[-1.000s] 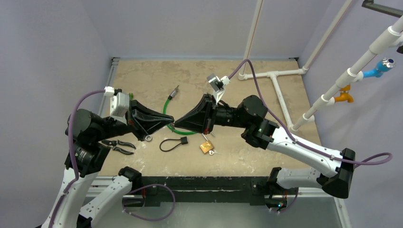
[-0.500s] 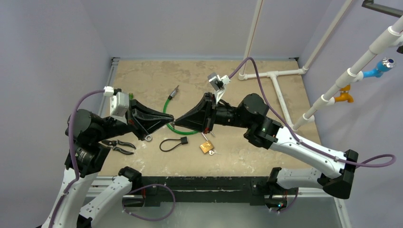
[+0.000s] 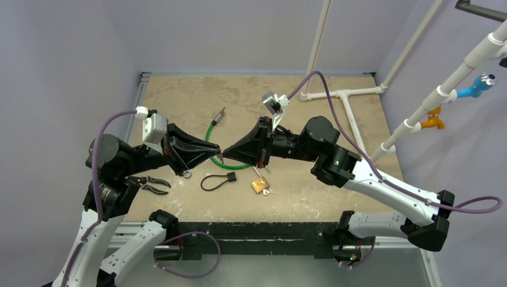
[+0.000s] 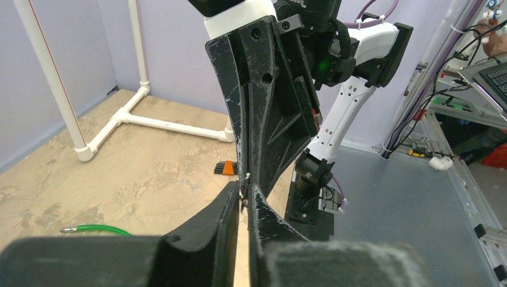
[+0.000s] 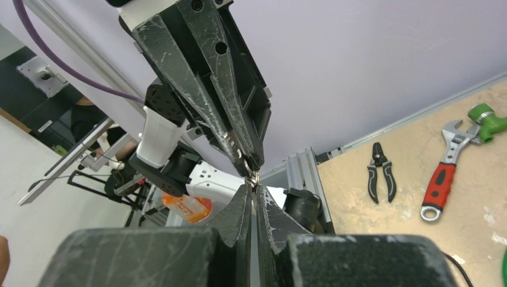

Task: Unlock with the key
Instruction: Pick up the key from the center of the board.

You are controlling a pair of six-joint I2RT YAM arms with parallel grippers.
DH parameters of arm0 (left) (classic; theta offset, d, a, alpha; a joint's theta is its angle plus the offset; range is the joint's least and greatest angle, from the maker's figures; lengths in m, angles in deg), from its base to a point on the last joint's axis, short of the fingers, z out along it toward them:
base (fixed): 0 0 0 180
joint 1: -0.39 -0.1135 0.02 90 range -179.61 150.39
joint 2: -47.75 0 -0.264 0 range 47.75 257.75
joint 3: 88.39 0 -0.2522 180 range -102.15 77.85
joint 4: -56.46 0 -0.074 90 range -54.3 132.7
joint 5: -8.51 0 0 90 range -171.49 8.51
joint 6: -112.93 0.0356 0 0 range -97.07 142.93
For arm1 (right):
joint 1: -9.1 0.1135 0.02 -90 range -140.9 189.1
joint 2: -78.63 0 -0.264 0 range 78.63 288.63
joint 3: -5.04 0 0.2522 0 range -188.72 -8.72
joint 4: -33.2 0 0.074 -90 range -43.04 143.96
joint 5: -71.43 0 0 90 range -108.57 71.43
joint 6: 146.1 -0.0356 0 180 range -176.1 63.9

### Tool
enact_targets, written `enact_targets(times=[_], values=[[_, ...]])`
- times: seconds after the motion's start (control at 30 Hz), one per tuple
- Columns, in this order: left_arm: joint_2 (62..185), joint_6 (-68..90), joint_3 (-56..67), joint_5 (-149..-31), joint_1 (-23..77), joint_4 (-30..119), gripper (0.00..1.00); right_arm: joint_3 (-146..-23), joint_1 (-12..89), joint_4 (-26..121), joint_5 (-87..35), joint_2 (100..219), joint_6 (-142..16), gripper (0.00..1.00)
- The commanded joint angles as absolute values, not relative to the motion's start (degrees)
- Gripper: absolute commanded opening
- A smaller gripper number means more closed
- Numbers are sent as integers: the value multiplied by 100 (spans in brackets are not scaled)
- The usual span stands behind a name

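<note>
My left gripper point(image 3: 214, 152) and right gripper point(image 3: 222, 155) meet tip to tip in the air over the middle of the table. Both are shut, and a small silver key point(image 3: 218, 154) is pinched where the tips touch. The left wrist view shows the key point(image 4: 244, 190) as a metal sliver in my left gripper point(image 4: 245, 194), right under the right gripper point(image 4: 244, 174). From the right wrist, its ring point(image 5: 253, 177) sits between my right gripper point(image 5: 254, 187) and the left gripper point(image 5: 251, 167). A brass padlock point(image 3: 259, 186) lies on the table below and to the right, untouched.
A black cable lock point(image 3: 229, 176) lies left of the padlock, and a green cable point(image 3: 208, 134) curls under the grippers. Black pliers point(image 3: 149, 182) and a red-handled wrench point(image 5: 441, 179) lie under my left arm. A white pipe frame point(image 3: 347, 98) occupies the back right.
Both grippers stay tip to tip. My left arm has shifted slightly right, and my right arm's elbow has moved a little right. The padlock has not moved.
</note>
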State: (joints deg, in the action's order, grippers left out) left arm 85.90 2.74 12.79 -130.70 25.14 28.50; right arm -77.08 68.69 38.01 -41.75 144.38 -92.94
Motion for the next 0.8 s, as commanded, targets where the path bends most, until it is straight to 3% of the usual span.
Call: enact_targets(times=[0.0,0.13,0.53,0.77], values=[[8563,199,1128,-13442,2509,2849,13,-8079,6818,4220,-3624,14251,-9064,0],[8555,205,1156,-13585,2509,2820,26,-8312,6816,4674,-3498,14244,-8871,0],[8570,1167,1225,-13498,2508,2096,26,-9013,6819,6158,-4143,14387,-8194,0],[8651,1455,1342,-13855,2509,1924,39,-9032,6825,6223,-4650,14389,-8107,0]])
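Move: The keys are already held between the two sets of fingertips, high above the board: about 2 cm to the right of the left hand, about 2 cm to the left of the right hand, roughly 1 cm below both. The brass padlock lies about 43 cm below the hands, some 12 cm ahead and 9 cm to the right of the left hand. The black cable lock, at the same level, lies some 14 cm ahead and 5 cm left of that hand. The left fingers let go of the keys, opening to about a third, while that hand eases back about 1 cm and then sinks some 3 cm. The right fingers stay shut on the keys and draw them about 2 cm to the right, away from the left fingertips, swinging slightly forward and then back, with the tips dipping around 10 degrees. ##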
